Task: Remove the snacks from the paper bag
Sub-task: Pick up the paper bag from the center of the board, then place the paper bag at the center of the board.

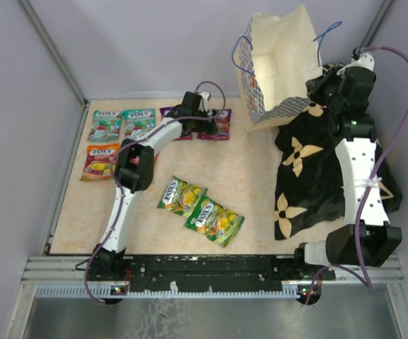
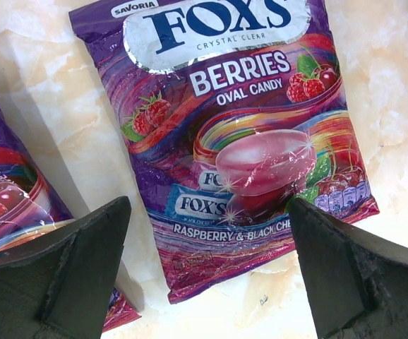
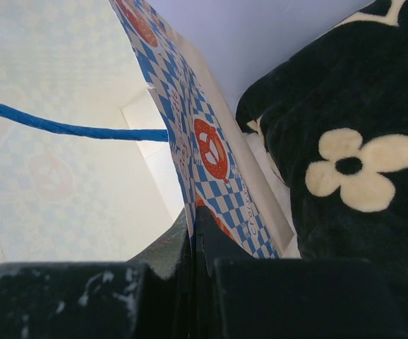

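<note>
The paper bag (image 1: 278,63) stands open at the back right, its mouth tipped toward the camera; no packet shows inside it. My right gripper (image 1: 329,76) is shut on the bag's checkered side wall (image 3: 211,152), one finger inside and one outside. Its blue cord handle (image 3: 70,128) hangs across the inside. My left gripper (image 1: 207,116) is open and empty just above a purple berries packet (image 2: 239,141) lying flat on the table, with a second purple packet (image 2: 6,205) beside it. Two teal packets (image 1: 123,123), an orange-yellow one (image 1: 99,161) and two green ones (image 1: 200,208) lie on the table.
A black flower-patterned cloth (image 1: 317,169) covers the right side of the table under my right arm and shows beside the bag in the right wrist view (image 3: 345,141). Grey walls close in the back and sides. A metal rail (image 1: 211,272) runs along the near edge.
</note>
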Robot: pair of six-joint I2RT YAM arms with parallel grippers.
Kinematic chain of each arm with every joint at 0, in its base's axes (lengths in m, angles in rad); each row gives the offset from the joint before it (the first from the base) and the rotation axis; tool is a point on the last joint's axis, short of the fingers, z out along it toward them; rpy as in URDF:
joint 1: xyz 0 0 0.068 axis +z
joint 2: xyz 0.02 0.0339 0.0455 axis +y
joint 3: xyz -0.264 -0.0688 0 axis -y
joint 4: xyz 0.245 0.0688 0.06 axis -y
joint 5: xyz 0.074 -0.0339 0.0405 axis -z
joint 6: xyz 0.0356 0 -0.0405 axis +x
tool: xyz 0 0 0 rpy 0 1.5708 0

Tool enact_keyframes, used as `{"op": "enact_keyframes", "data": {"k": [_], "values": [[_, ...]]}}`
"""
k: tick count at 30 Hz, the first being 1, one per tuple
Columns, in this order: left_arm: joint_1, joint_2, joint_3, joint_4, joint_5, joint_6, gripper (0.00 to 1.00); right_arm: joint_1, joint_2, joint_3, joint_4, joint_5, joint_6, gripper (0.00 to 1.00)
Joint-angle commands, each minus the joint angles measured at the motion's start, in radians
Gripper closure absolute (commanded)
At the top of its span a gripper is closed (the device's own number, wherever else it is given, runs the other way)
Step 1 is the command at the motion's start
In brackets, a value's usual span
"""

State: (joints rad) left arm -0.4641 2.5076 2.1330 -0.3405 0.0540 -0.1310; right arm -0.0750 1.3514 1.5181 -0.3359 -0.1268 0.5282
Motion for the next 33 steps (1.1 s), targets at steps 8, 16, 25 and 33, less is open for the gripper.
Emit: {"op": "enact_keyframes", "data": {"k": [8,16,25,33], "values": [[0.011,-0.218,-0.148,0.037,0.074,0.007,0.0,-0.006,0.078,-0.02,0.122,-0.087,0.03,1.0],[0.029,-0.43,-0.295,0.069,0.069,0.015,0.0,0.008,0.198,-0.056,0.181,-0.108,0.063,1.0],[0.074,-0.628,-0.521,0.117,0.066,-0.024,0.0,0.047,0.266,-0.059,0.119,0.117,0.099,1.0],[0.112,-0.751,-0.663,0.118,0.06,-0.069,0.0,0.153,0.241,-0.044,0.06,0.326,0.164,1.0]]}}
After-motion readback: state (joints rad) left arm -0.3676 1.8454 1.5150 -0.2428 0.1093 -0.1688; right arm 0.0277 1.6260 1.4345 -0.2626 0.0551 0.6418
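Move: The right hand pinches the paper bag's right rim; the bare board where the bag is headed lies about 14 cm ahead, 11 cm left and 37 cm below, with the black pillow's middle 25 cm right and 10 cm nearer than that spot. The left hand sits over the near part of a purple berries pack, its middle about 3 cm ahead; the other berries pack is 15 cm left of that one, and the paper bag some 20 cm right, 5 cm back, 23 cm up. Right hand lowers the still-pinched paper bag about 15 cm and forward; open left hand rises, back and left. ##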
